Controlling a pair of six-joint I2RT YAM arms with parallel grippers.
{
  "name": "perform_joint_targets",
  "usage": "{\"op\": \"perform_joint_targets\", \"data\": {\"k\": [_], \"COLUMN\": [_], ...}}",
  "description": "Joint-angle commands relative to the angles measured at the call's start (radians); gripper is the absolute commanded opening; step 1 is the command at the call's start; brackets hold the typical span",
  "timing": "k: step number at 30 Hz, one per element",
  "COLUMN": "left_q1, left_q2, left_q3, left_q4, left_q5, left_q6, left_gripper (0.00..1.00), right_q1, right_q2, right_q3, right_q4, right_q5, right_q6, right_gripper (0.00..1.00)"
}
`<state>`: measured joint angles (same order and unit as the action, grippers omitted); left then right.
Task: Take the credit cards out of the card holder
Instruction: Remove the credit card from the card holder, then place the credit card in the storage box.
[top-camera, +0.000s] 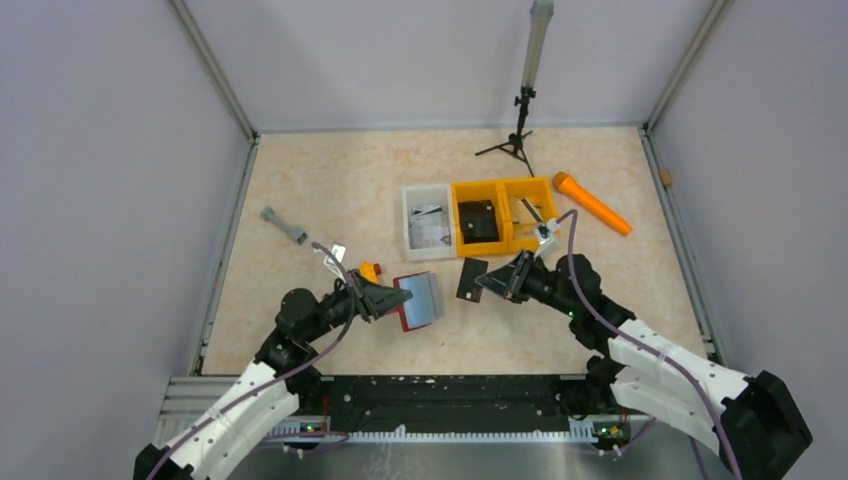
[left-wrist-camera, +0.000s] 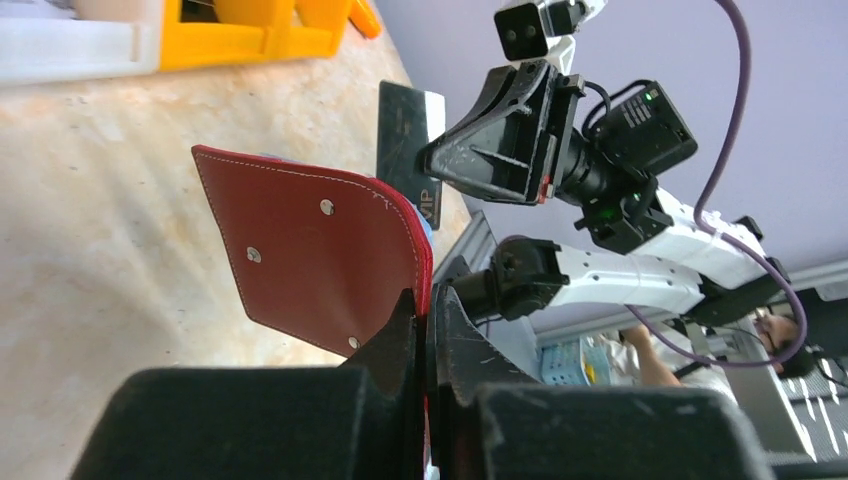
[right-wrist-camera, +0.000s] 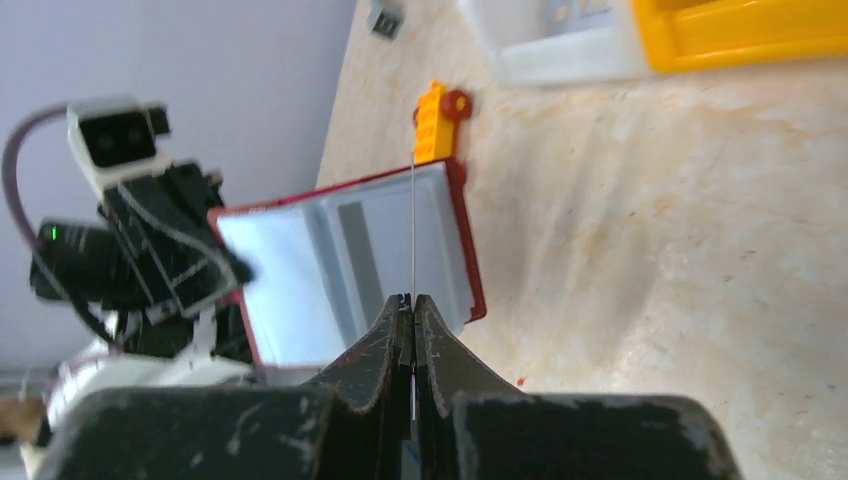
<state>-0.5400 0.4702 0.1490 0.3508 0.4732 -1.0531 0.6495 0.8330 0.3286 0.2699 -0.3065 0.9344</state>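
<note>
My left gripper (top-camera: 397, 300) is shut on one edge of the dark red card holder (top-camera: 418, 302), which stands open above the table with its pale grey pockets facing right. In the left wrist view the holder's red outer side (left-wrist-camera: 320, 250) rises from the closed jaws of the left gripper (left-wrist-camera: 430, 305). My right gripper (top-camera: 488, 283) is shut on a dark credit card (top-camera: 472, 279), held a little to the right of the holder. That card (left-wrist-camera: 405, 140) has a white stripe. Seen edge-on in the right wrist view, the card (right-wrist-camera: 413, 230) is a thin line leaving the right gripper (right-wrist-camera: 412, 300), with the holder (right-wrist-camera: 370, 250) behind it.
A red-and-yellow toy block (top-camera: 369, 270) lies just behind the left gripper. A white bin (top-camera: 427, 222) and yellow bins (top-camera: 500, 215) stand at mid-table, an orange tool (top-camera: 592, 203) to their right. A grey part (top-camera: 284, 226) lies at the left and a tripod stand (top-camera: 517, 140) at the back.
</note>
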Motion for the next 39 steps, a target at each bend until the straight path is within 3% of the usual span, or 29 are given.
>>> {"op": "perform_joint_targets", "data": {"k": [1, 8, 15, 22, 34, 39], "left_q1": [0.007, 0.007, 0.006, 0.006, 0.006, 0.007], "left_q2": [-0.088, -0.135, -0.136, -0.169, -0.248, -0.25], "left_q3": [0.058, 0.068, 0.066, 0.068, 0.093, 0.082], "left_q4": [-0.126, -0.179, -0.167, -0.206, -0.345, -0.346], "left_q5": [-0.093, -0.094, -0.072, -0.067, -0.095, -0.095], "left_q6": [0.074, 0.089, 0.085, 0.097, 0.146, 0.144], "left_gripper": [0.0, 0.0, 0.0, 0.0, 0.0, 0.0], "right_q1": [-0.011, 0.012, 0.152, 0.153, 0.142, 0.118], "right_q2": [0.019, 0.171, 0.382, 0.606, 0.967, 1.071], "right_q3": [0.039, 0.04, 0.114, 0.158, 0.297, 0.317], "right_q4": [0.026, 0.27, 0.458, 0.67, 0.875, 1.015], "right_q5": [0.288, 0.629, 1.047, 1.199, 1.193, 1.201], "right_q6": [0.205, 0.447, 0.479, 0.579, 0.735, 0.695], "right_gripper": [0.0, 0.0, 0.0, 0.0, 0.0, 0.0]}}
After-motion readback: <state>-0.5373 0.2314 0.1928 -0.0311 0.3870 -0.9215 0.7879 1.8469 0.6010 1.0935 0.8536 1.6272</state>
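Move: Ahead of the right hand, which already holds the black credit card, the yellow tray's left compartment lies about 22 cm farther out, practically in line, and some 14 cm lower. The tray's right compartment is level with it, roughly 12 cm to its right. The white bin stands 12 cm to its left. The opened card holder hangs about 14 cm left of the right hand and 3 cm back. From the left hand the left compartment is about 25 cm ahead, 17 cm right and 17 cm below. Carrying the still-pinched card away from the card holder, the right hand sweeps forward about 20 cm to above the yellow tray's left compartment, sinking some 4 cm mostly at the end. The wrist swings about 60 degrees clockwise, rolling its left side up, until the fingers point forward. Meanwhile the left hand keeps its grip on the card holder and drifts about 2 cm left. ##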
